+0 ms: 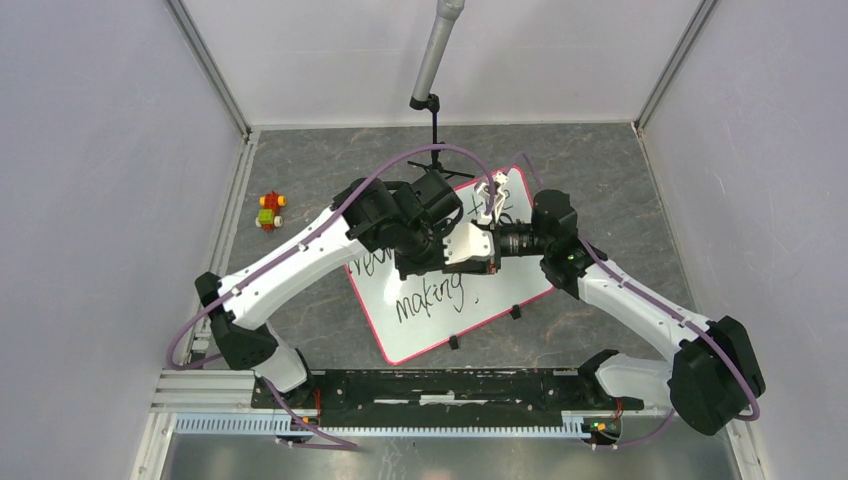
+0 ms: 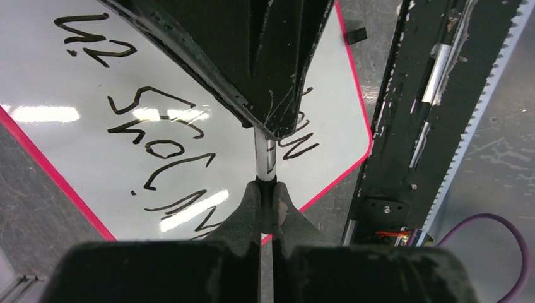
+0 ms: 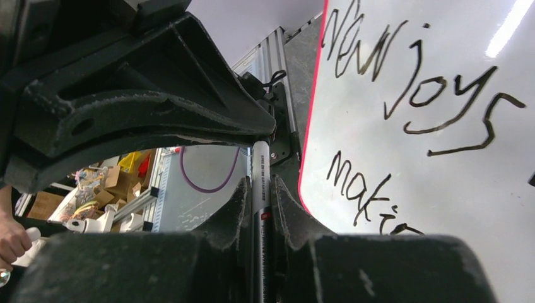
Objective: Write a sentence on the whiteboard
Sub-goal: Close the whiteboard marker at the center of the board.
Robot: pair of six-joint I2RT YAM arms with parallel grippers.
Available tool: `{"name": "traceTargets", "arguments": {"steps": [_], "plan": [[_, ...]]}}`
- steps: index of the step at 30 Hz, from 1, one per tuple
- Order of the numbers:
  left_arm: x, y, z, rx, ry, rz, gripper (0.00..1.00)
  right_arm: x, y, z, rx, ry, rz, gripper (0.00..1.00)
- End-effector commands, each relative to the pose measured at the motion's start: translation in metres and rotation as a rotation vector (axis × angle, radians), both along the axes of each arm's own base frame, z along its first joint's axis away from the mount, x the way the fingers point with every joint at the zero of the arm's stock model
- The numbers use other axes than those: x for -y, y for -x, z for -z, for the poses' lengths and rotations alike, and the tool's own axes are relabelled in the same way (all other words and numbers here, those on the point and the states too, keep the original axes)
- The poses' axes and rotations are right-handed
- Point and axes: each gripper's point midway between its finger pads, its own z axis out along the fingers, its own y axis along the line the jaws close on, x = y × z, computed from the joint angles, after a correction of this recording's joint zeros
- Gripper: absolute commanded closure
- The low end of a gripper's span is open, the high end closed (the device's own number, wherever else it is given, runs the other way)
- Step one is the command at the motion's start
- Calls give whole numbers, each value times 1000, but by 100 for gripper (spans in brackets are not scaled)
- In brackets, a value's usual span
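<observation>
The whiteboard point(image 1: 430, 335) lies tilted on the grey table, pink-rimmed, partly covered by both arms. The sentence point(image 1: 432, 297) is in black handwriting; "New joys" and "makin" point(image 3: 435, 95) read in the right wrist view, and the same strokes point(image 2: 164, 132) appear upside down in the left wrist view. A marker point(image 3: 260, 167) with a grey, printed barrel spans between the two grippers above the board. My right gripper point(image 3: 260, 184) is shut on its barrel. My left gripper point(image 2: 266, 184) is shut on its black end point(image 2: 266, 158). The two meet nose to nose point(image 1: 488, 246).
A small red, yellow and green toy point(image 1: 269, 211) sits on the table at the far left. A grey pole and black stand point(image 1: 435, 110) rise behind the board. Black clips point(image 1: 516, 312) sit on the board's near edge. The black base rail point(image 1: 430, 385) runs along the front.
</observation>
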Motion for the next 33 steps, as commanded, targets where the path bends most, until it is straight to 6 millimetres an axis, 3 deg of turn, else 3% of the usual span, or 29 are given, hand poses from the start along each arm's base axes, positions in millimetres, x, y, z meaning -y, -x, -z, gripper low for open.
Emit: {"name": "traceTargets", "arguments": {"steps": [1,5,7,10,13,18,23,28,33], "plan": [[29,-16,-13,59,84,-74,98,-7,-16,-14,44,-22,58,100],[40,-23,-17,83,97,-95,98,-7,-17,-12,31,-21,59,100],[39,-25,-19,91,100,-99,92,-6,-17,-12,38,-22,58,100],[33,-13,-25,59,110,-62,75,-1,-20,-14,37,-28,63,100],[22,-6,-30,41,126,-44,47,7,-27,-19,43,-46,85,100],[-5,-17,-54,14,238,-108,25,13,-28,-30,71,-72,94,100],[-30,-29,-49,132,237,-149,21,14,-22,-40,93,-93,63,100],[-34,-42,-43,198,223,-175,23,12,-8,-51,74,-134,11,100],[-26,-42,-35,188,223,-124,28,9,-1,-52,60,-137,-14,100]]}}
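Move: The marker's black cap is still pinched at the left hand's point. It lies about 6 cm to the left of the right hand, level with it in height and reach; the right hand holds the barrel. The whiteboard's middle is roughly 19 cm below the left hand, 5 cm right and 2 cm back. The word "making" lies about 8 cm back of the left hand, 1 cm right, at that same depth. The left fingers let go of the marker's cap, opening from nearly shut to wide, after both hands ease about 1.5 cm forward and slightly down together. The left hand then draws off left, forward and up, ending 4 cm left with a tilt of some 15 degrees, while the right keeps its grip on the barrel, drifting 3 cm forward, then coming part-way back and rising 3 cm. ##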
